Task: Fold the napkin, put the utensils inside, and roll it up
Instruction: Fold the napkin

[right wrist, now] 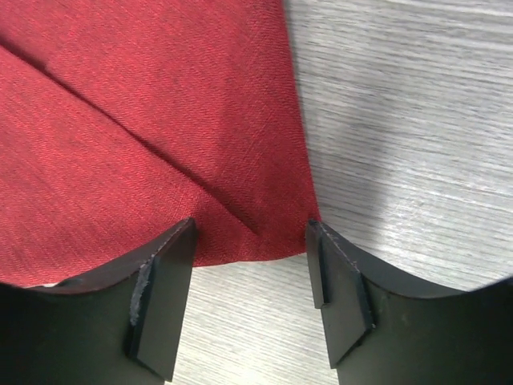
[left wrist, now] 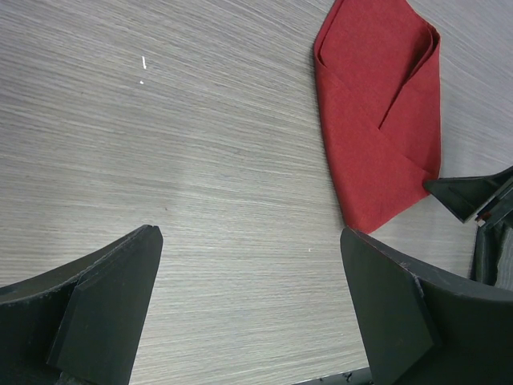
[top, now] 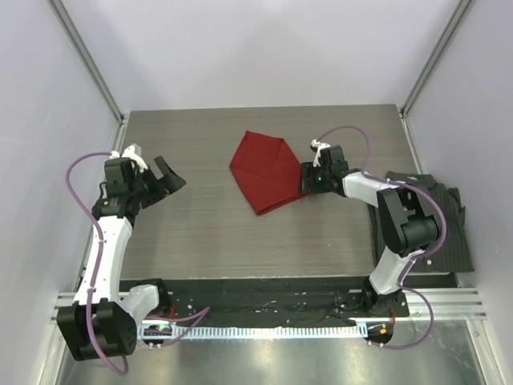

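The napkin (top: 267, 170) is a deep-red cloth lying flat on the grey table, folded into a pointed shape with overlapping flaps. It also shows in the left wrist view as the napkin (left wrist: 377, 120) and fills the upper left of the right wrist view as the napkin (right wrist: 144, 120). My right gripper (top: 305, 178) is at its right corner. Its jaws are open, and the cloth's edge lies just between the tips of the right gripper (right wrist: 250, 228), not pinched. My left gripper (top: 170, 178) hangs wide open over bare table left of the cloth, the left gripper (left wrist: 248, 233) holding nothing. The utensils are out of view.
A dark pinstriped cloth (top: 437, 216) lies crumpled at the table's right edge, beside the right arm. Metal frame posts (top: 96, 72) and white walls close in the table on both sides. The right gripper's fingertip (left wrist: 473, 192) shows at the right of the left wrist view.
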You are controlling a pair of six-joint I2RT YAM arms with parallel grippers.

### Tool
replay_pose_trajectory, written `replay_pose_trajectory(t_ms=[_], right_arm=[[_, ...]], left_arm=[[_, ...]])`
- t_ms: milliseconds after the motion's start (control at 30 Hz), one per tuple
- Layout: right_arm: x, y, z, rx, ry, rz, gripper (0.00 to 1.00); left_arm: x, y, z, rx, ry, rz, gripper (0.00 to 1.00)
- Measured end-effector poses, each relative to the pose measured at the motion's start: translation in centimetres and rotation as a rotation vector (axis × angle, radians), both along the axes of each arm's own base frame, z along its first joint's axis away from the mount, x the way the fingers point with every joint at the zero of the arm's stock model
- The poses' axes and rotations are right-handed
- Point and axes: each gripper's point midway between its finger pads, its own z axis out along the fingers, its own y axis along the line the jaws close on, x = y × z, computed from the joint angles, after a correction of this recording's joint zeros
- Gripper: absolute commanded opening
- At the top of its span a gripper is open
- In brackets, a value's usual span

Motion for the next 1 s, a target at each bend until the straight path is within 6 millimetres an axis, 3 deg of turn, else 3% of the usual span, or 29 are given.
replay_pose_trajectory(t_ms=[233,367,567,667,900,1000], right_arm=[[0.3,-1.0,-0.2,-0.012,0.003,0.001,0.42],[0.5,-1.4,-0.3,-0.017,0.011,0.007,0.23],[0.1,-1.0,-0.6,-0.002,0.038,0.028,0.13],[-0.2,-0.8,-0.6,0.009,0.057,0.036,0.02],[-1.9,0.1,-0.6,0.085,0.139,0.011,0.01],[-3.4,0.3,-0.1,0.126,0.168,-0.007,0.01]], left_arm=[[0.0,-0.1,0.0,-0.002,0.000,-0.002,1.00],[0.0,-0.1,0.0,-0.006,0.002,-0.005,1.00],[0.0,-0.4,-0.3,-0.027,0.010,-0.006,1.00],[-0.1,-0.8,-0.8,-0.034,0.023,-0.018,1.00],[-1.1,-3.7,-3.2,-0.098,0.082,-0.058,1.00],[-2.3,-6.2,-5.4,-0.139,0.126,-0.083,1.00]])
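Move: Right at the napkin's near right corner, the right hand has it about 1 cm to its right and 1 cm below, between part-open fingers. The folded napkin's middle lies some 11 cm to this hand's left and 6 cm ahead, its near left corner about 14 cm to the left and 8 cm back. From the left hand, the near right corner is roughly 32 cm to the right, 3 cm ahead and 17 cm below. Shifting a good centimetre right over the table and then back left, the right hand shuts its part-open fingers and pinches the napkin's near right corner, then draws it back towards the base by about 3.5 cm, tipping some 10 degrees. Late on, the left hand swings right about 6 cm and down about 5 cm, a little back too, towards the napkin, fingers staying wide open. ##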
